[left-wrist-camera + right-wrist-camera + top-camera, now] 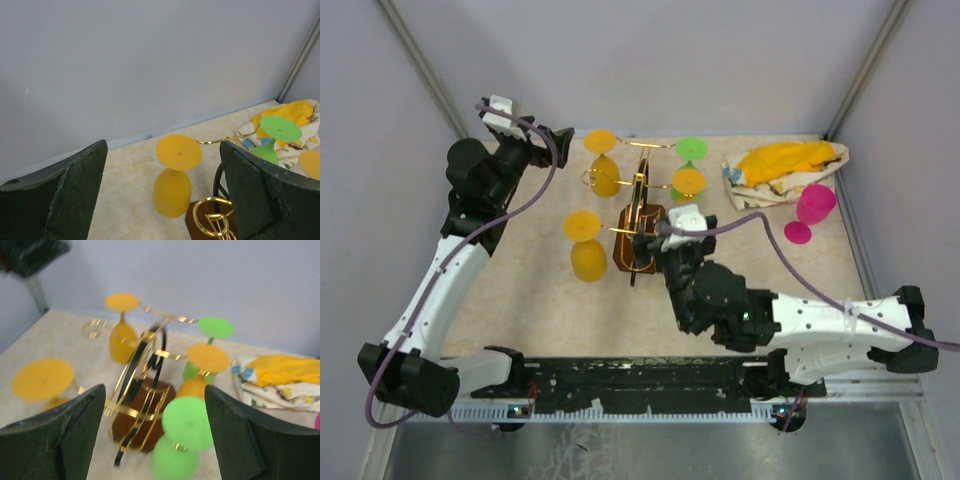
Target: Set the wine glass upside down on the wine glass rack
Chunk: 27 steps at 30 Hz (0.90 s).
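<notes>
The wine glass rack (642,212), gold wire on a dark brown base, stands mid-table. It also shows in the right wrist view (142,405). Yellow glasses (588,258) (605,180) and two green ones (692,150) hang from it upside down. My right gripper (658,240) is open right at the rack. Between its jaws (155,390) a green glass (187,422) hangs upside down by its stem in a gold loop. My left gripper (558,135) is open and empty at the back left, looking down on a hanging yellow glass (172,192). A pink glass (814,205) rests on the table at the right.
A crumpled yellow and patterned cloth (785,165) lies at the back right, next to the pink glass. It also shows in the right wrist view (280,375). Grey walls close in the table at the back and both sides.
</notes>
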Available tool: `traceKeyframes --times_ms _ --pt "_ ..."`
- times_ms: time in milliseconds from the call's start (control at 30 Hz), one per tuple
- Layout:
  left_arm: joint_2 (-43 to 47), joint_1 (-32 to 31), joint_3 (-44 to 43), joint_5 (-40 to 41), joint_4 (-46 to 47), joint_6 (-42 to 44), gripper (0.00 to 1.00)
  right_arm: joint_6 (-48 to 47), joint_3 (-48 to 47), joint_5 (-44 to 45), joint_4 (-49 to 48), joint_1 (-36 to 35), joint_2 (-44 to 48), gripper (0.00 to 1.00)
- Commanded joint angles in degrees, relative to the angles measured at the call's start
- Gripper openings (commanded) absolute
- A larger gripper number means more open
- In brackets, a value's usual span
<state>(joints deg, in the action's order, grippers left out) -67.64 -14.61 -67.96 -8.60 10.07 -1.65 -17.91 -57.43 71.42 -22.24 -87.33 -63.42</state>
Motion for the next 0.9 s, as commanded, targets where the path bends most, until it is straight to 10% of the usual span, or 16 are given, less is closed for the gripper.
traceKeyframes --times_ms 0,500,867 --pt "-2.4 0.4 -5.0 0.5 -4.7 -1.6 0.99 22.7 -20.4 3.8 36.9 8.7 0.5 0.79" --pt "-5.2 0.4 -7.9 0.8 -6.3 -2.3 0.99 33.9 -26.2 -24.7 58.7 44.2 3.2 0.78" --pt "-5.0 0.4 -6.9 1.9 -6.5 -0.5 0.99 32.6 -23.3 -44.9 55.1 70.1 -3.0 0.79"
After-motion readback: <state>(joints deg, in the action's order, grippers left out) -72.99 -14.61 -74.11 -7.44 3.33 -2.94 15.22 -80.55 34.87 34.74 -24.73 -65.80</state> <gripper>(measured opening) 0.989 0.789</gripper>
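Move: The pink wine glass, upright on the table, is some 33 cm to the right of the right hand, about 20 cm ahead and 30 cm below; the yellow cloth lies roughly 17 cm straight beyond it. On the rack, the front-right green glass hangs about 3 cm ahead, 2 cm right and 13 cm below, with an orange one 10 cm beyond it. From the left hand the pink glass is some 56 cm right, about level forward, 34 cm below. Towards the standing pink glass the right hand swings clear of the rack, about 20 cm right and 15 cm forward, first climbing some 8 cm, then sinking about 10. On the way the wrist turns clockwise by some 25 degrees and tips downward, fingers staying open and empty. The left hand only eases 2 cm forward, open and empty, dipping its fingertips slightly. ##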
